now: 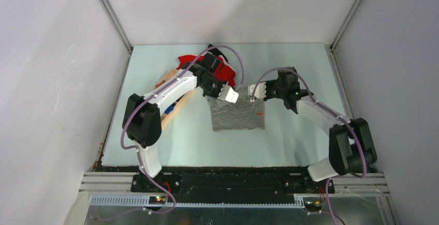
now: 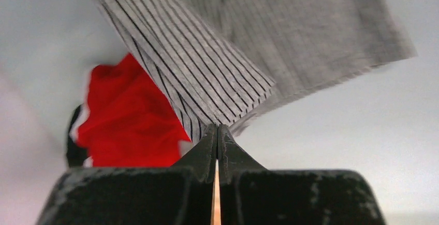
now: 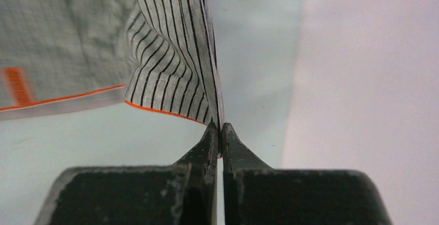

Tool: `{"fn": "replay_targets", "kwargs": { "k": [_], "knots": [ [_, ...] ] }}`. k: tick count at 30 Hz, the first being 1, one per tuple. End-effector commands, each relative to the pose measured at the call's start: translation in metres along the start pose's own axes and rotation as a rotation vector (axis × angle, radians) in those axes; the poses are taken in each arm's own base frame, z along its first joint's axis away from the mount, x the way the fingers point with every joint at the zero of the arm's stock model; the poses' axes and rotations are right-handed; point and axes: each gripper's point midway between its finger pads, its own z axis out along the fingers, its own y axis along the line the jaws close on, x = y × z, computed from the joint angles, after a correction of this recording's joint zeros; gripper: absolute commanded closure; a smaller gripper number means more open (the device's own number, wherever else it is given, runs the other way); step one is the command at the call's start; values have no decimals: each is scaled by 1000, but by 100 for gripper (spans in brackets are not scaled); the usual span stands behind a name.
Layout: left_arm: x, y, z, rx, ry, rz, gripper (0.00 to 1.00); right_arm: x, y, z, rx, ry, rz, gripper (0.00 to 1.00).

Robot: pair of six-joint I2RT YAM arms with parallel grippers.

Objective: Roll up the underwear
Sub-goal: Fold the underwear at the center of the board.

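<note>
The grey-and-white striped underwear (image 1: 237, 115) lies mid-table, its far edge lifted. My left gripper (image 1: 226, 99) is shut on its far left corner; in the left wrist view the gripper (image 2: 218, 130) pinches the striped cloth (image 2: 207, 75), which rises up and away. My right gripper (image 1: 252, 95) is shut on the far right corner; in the right wrist view the gripper (image 3: 218, 130) pinches a fold of striped cloth (image 3: 171, 64) with an orange hem. The rest of the garment lies flat on the table.
A bright red cloth (image 1: 220, 69) with dark trim lies behind the left gripper, also in the left wrist view (image 2: 129, 116). A wooden piece (image 1: 173, 108) lies under the left arm. White walls enclose the pale table (image 1: 290, 142).
</note>
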Motion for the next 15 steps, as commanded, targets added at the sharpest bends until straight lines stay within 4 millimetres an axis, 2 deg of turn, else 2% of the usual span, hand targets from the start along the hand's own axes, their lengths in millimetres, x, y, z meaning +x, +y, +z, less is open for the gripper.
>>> {"fn": "replay_targets", "kwargs": {
  "k": [1, 5, 8, 15],
  "knots": [
    [15, 47, -15, -116, 50, -19, 100, 13, -71, 14, 199, 35, -93, 100],
    [32, 54, -12, -115, 101, -7, 100, 22, -89, 33, 275, 65, -135, 100],
    [43, 60, -14, -133, 137, 0, 100, 22, -101, 39, 314, 65, -153, 100],
    [58, 102, -23, -271, 197, 26, 100, 31, -114, 45, 317, 48, -156, 100]
  ]
}}
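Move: Each hand already holds a far corner of the underwear off the board. The part still lying on the board centres about 6 cm back and 11 cm right of the left hand, 11 cm below; from the right hand it is some 11 cm back, 10 cm left and 14 cm below. The red shirt lies about 14 cm ahead and 2 cm left of the left hand, the wooden box 20 cm left and 1 cm ahead of it. The orange label is roughly 10 cm straight back from the right hand. Still pinching the two far corners, both hands sweep forward together, away from the underwear's lying part, drawing the raised end outward about 8 to 9 cm. The left goes towards the red shirt and hops up roughly 2 cm before sinking back; the right stays nearly level. Quick at first, both then slow, the fingers tipping outward some 10 degrees. ##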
